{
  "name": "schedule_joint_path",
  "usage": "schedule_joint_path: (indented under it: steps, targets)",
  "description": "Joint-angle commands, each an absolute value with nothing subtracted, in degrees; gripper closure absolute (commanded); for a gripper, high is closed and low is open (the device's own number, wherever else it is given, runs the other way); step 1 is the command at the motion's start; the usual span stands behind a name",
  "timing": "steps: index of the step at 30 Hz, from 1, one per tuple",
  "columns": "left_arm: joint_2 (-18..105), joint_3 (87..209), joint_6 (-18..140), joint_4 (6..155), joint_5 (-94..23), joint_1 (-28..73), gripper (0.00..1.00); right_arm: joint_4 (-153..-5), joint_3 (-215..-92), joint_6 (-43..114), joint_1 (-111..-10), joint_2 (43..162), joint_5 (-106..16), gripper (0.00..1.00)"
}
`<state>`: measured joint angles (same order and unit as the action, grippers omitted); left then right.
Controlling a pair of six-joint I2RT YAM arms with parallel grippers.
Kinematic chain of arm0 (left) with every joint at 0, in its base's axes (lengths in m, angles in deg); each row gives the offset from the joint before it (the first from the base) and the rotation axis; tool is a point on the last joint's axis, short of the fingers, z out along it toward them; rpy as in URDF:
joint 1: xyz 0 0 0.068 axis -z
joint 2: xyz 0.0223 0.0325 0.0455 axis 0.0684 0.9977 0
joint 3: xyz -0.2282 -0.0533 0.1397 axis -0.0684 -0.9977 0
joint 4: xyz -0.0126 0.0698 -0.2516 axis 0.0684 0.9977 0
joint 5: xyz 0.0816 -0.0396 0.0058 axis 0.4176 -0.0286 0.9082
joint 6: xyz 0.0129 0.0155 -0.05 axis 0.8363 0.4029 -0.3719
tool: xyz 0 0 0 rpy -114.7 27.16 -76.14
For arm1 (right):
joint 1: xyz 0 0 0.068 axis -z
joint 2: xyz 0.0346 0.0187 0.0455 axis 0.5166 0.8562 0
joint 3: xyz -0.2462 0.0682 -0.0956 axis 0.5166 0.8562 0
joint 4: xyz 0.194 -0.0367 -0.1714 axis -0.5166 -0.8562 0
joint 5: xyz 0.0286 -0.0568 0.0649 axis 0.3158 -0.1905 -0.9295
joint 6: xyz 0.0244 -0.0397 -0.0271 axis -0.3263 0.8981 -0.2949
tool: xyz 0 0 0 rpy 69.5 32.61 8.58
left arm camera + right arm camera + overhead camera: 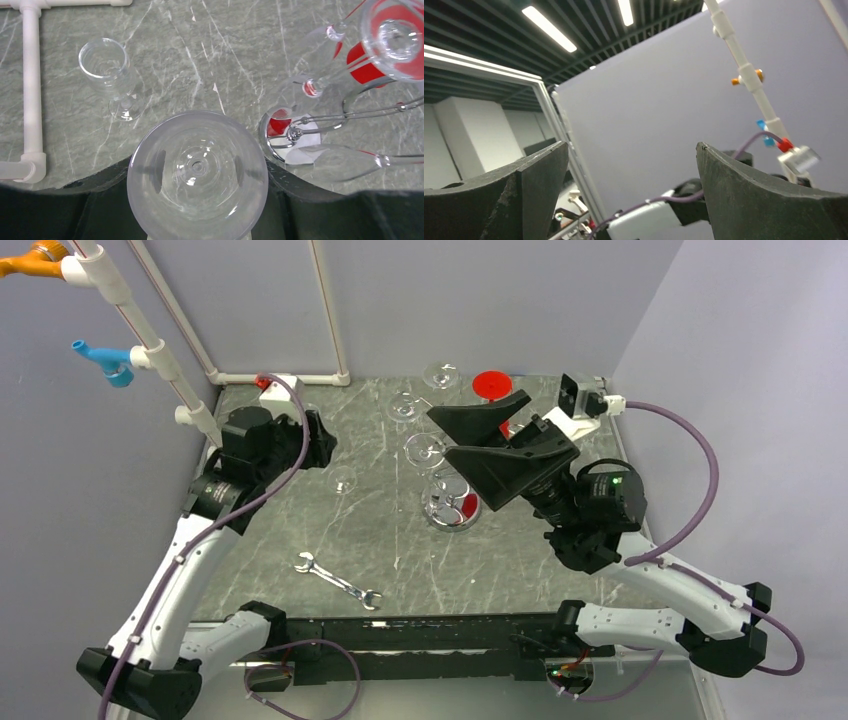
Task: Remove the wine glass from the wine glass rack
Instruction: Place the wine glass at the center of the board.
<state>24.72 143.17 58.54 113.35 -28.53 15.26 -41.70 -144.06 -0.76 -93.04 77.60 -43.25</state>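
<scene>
My left gripper is shut on a clear wine glass. I look straight down its round outline, and the dark pads show through it on both sides. The wine glass rack stands to its right, with a shiny base and more glasses hanging from its wire arms. In the top view the left gripper is left of the rack. A small clear glass shows by its tip; I cannot tell if that is the held one. My right gripper hangs over the rack, open and tilted up at the wall, its fingers empty.
Another small glass stands upright on the marble table near the white pipe frame. A silver wrench lies near the front edge. A red round thing sits at the back, behind the right gripper. Grey walls close in both sides.
</scene>
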Motion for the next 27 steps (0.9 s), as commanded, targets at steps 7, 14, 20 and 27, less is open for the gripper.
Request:
schedule_joint_path:
  steps: [7,14,20,27]
  targets:
    - [26.1,136.9,59.8,104.1,-27.5,10.9,1.00,-32.2,-146.6,-5.9,-93.2,76.2,-44.4,0.00]
    - [26.8,133.5,59.5,100.7,-27.7,8.7,1.00,-34.0,-146.9,-5.9,-93.3,77.3,-43.0,0.00]
    - [26.9,130.2,59.9,96.6,-27.9,8.2,1.00,-28.4,-144.8,-6.7,-93.2,77.9,-43.1,0.00]
    - [28.2,129.4,59.9,95.5,-27.5,7.0,1.00,-31.6,-146.7,-4.5,-93.2,79.0,-45.1,0.00]
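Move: The left hand already holds the wine glass mouth up. The patch of board it is being taken to lies about 22 cm below that hand, roughly 4 cm ahead and 4 cm to its left. A standing glass is some 10 cm ahead and 7 cm left, and the rack's middle about 20 cm right and 3 cm back. From the empty right hand, the patch is roughly 19 cm ahead, 23 cm left and 50 cm below. The left hand lowers the wine glass about 8 cm towards the open board between the standing glass and the rack, easing some 4 cm forward and 4 cm left on the way, more slowly in the second half; its fingers keep their hold on the bowl and the wrist swings roughly 8 degrees counter-clockwise. The right hand, empty and wide open, draws a few centimetres up, right and slightly back, away from the work, tilting about 10 degrees. ##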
